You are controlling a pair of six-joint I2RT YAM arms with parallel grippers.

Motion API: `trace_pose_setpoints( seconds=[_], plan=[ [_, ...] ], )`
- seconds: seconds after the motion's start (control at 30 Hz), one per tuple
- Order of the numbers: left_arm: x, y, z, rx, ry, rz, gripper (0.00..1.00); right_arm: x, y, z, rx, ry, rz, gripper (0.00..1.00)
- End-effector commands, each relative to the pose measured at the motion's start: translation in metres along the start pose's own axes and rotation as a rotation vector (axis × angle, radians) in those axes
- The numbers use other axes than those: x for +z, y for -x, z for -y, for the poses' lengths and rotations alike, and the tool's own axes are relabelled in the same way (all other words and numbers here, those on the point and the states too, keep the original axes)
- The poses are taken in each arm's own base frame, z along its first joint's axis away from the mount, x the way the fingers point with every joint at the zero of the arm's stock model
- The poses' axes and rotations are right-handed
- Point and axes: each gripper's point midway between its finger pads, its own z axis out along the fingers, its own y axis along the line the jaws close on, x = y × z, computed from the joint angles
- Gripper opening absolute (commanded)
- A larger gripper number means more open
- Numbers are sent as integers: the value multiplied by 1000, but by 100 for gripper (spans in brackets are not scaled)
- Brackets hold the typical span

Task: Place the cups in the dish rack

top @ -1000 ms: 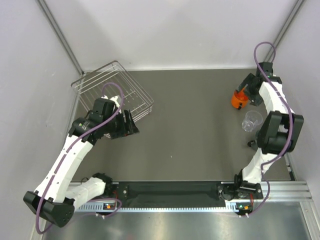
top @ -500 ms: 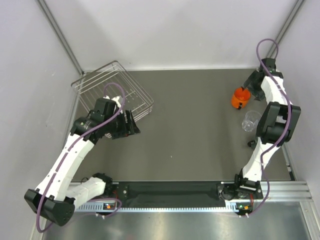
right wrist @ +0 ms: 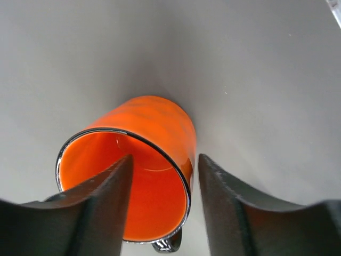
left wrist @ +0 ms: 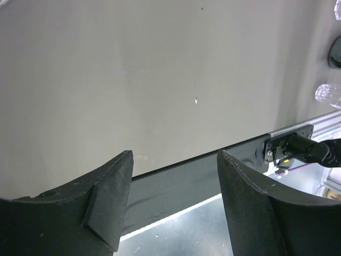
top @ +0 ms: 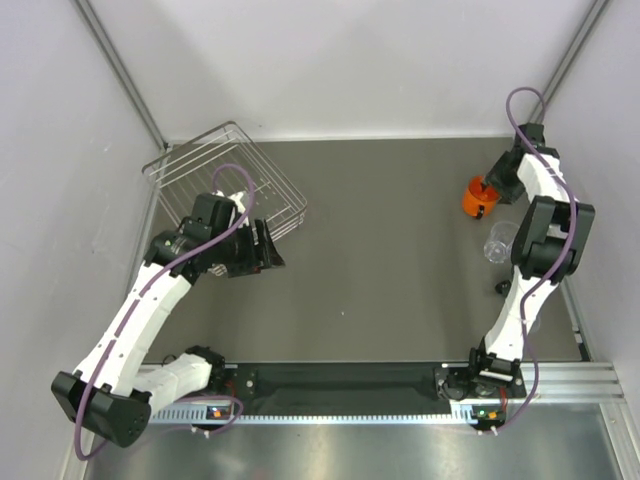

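The bright orange mug stands upright at the far right of the table. My right gripper is open over its rim. In the right wrist view the gripper straddles the wall of the mug, one finger inside and one outside. A clear tumbler stands just nearer, and the dark grey cup peeks out beside the right arm. The wire dish rack sits at the far left with no cup in it. My left gripper is open and empty beside the rack's near right corner; the left wrist view shows only table and the near edge between its jaws.
The left wrist view shows a clear tumbler and the dark cup at its right edge. Grey walls close in on both sides and the back. A black strip and a metal rail run along the near edge.
My right gripper drew back from the orange mug and has come back down over its rim. My left gripper has shifted slightly to the right.
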Motion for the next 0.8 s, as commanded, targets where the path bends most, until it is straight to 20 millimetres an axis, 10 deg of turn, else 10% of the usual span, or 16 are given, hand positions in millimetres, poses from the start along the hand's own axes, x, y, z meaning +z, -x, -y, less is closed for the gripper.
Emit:
trace_pose_setpoints(
  seconds=[0.0,0.43,0.77],
  plan=[
    [-9,15,18,23,-69,54,69,-5,31,-14,-4,63,82,50],
    [-4,12,36,-9,-154,-1,68,-12,16,-44,124,210,1,0],
    [1,25,65,-80,-291,11,67,-139,-25,-134,140,521,-33,0]
  ],
)
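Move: The orange cup stands upright just left of the right hand, its middle about 3 cm left, 1 cm back and 3 cm below; its right rim is already between the open fingers, one inside and one outside. The clear glass is some 12 cm back and roughly level sideways, the dark green cup about 21 cm back and 3 cm right, both a few centimetres lower. From the left hand the orange cup lies about 26 cm ahead, 46 cm right and 16 cm below. The orange cup's right wall gets pinched near the rim as the right fingers close and the hand sinks about 1 cm; still gripping, that hand then swings left about 7 cm, speeding up and rising late, its left side rolling up some 15 degrees. The empty left hand drifts right about 3.5 cm and rises a little, its right side rolling up. ##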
